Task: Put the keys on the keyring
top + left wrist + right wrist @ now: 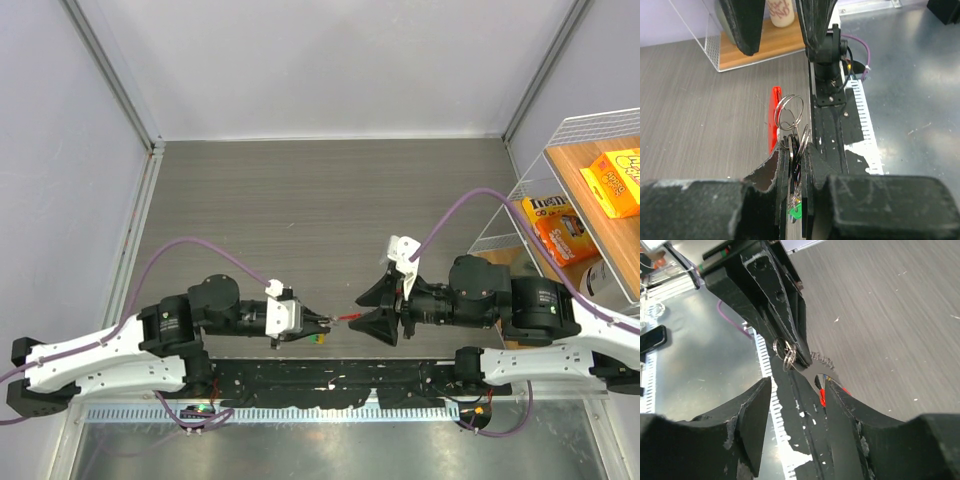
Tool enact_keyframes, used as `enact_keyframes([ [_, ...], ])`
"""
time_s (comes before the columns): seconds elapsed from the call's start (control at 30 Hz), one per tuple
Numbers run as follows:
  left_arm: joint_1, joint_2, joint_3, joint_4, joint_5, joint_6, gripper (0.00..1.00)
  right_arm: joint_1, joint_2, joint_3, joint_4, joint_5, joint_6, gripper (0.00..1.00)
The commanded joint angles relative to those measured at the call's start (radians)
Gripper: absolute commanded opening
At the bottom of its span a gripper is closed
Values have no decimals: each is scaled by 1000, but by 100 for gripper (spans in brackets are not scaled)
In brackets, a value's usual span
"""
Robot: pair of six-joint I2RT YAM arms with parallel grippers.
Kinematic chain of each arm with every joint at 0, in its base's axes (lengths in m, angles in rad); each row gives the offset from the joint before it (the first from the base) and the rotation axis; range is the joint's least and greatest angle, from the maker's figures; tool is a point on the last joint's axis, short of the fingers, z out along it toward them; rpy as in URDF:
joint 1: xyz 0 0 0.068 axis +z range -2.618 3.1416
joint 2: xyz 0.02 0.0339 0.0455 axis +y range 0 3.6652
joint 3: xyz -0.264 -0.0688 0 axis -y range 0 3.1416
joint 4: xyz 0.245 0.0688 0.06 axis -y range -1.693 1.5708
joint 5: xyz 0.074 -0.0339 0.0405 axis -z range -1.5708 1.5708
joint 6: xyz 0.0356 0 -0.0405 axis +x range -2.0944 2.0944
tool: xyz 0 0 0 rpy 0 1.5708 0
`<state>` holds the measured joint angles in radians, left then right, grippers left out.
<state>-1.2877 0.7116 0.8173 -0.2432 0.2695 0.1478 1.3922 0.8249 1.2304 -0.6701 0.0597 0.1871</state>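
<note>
My left gripper [326, 322] is shut on the keyring, a bunch of silvery split rings [790, 112] with a red-headed key [774, 117] sticking out past the fingertips. A key with a green head [796, 212] hangs between the jaws, and a green and yellow bit [318, 339] shows under the gripper from above. My right gripper [377, 307] is open and empty, facing the left one with the red-headed key [346, 318] just in front of it. In the right wrist view the rings [786, 354] sit at the left gripper's tip [802, 354], beyond my open right gripper [797, 407].
A wire shelf [585, 130] with a wooden board and orange boxes [617, 182] stands at the right. A black base strip [330, 385] and white slotted rail [250, 412] run along the near edge. A phone [651, 339] lies on the metal surface.
</note>
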Motion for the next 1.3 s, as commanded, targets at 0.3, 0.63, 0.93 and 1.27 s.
enact_keyframes([
  [0.3, -35, 72, 88, -108, 51, 87, 0, -1, 45, -5, 7, -23, 166, 50],
  [0.63, -51, 88, 108, -145, 27, 111, 0, 2, 111, 9, -16, -27, 207, 45],
  [0.93, -58, 78, 102, -151, 8, 119, 0, 1, 137, 15, -45, -44, 219, 39],
  [1.27, -62, 77, 98, -148, 2, 121, 0, -1, 157, 24, -43, -44, 218, 28],
])
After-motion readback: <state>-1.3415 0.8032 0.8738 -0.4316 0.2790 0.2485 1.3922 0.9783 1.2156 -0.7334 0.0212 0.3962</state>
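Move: Sticking out of the left fingertips, the keyring's loops are about 5 cm to the right hand's left, 1 cm back and 2 cm lower. The red handle is about 3 cm left of that hand, 1 cm back and 5 cm below; the green key hangs some 8 cm left, 3 cm back and 8 cm below it. From the left hand the held keyring's loops stand roughly 3 cm to its right, level with it. Sinking about 6 cm and reaching some 3 cm left, the right hand brings its half-open fingers to the keyring's loops, tips dipping and hand rolling about its pointing direction, and narrows them partway without shutting. The left keeps its pinch, going down about 4 cm, mostly early, and slightly back, its fingertips tilting down some 10 degrees. Whether the right fingertips touch the wire can't be seen. ##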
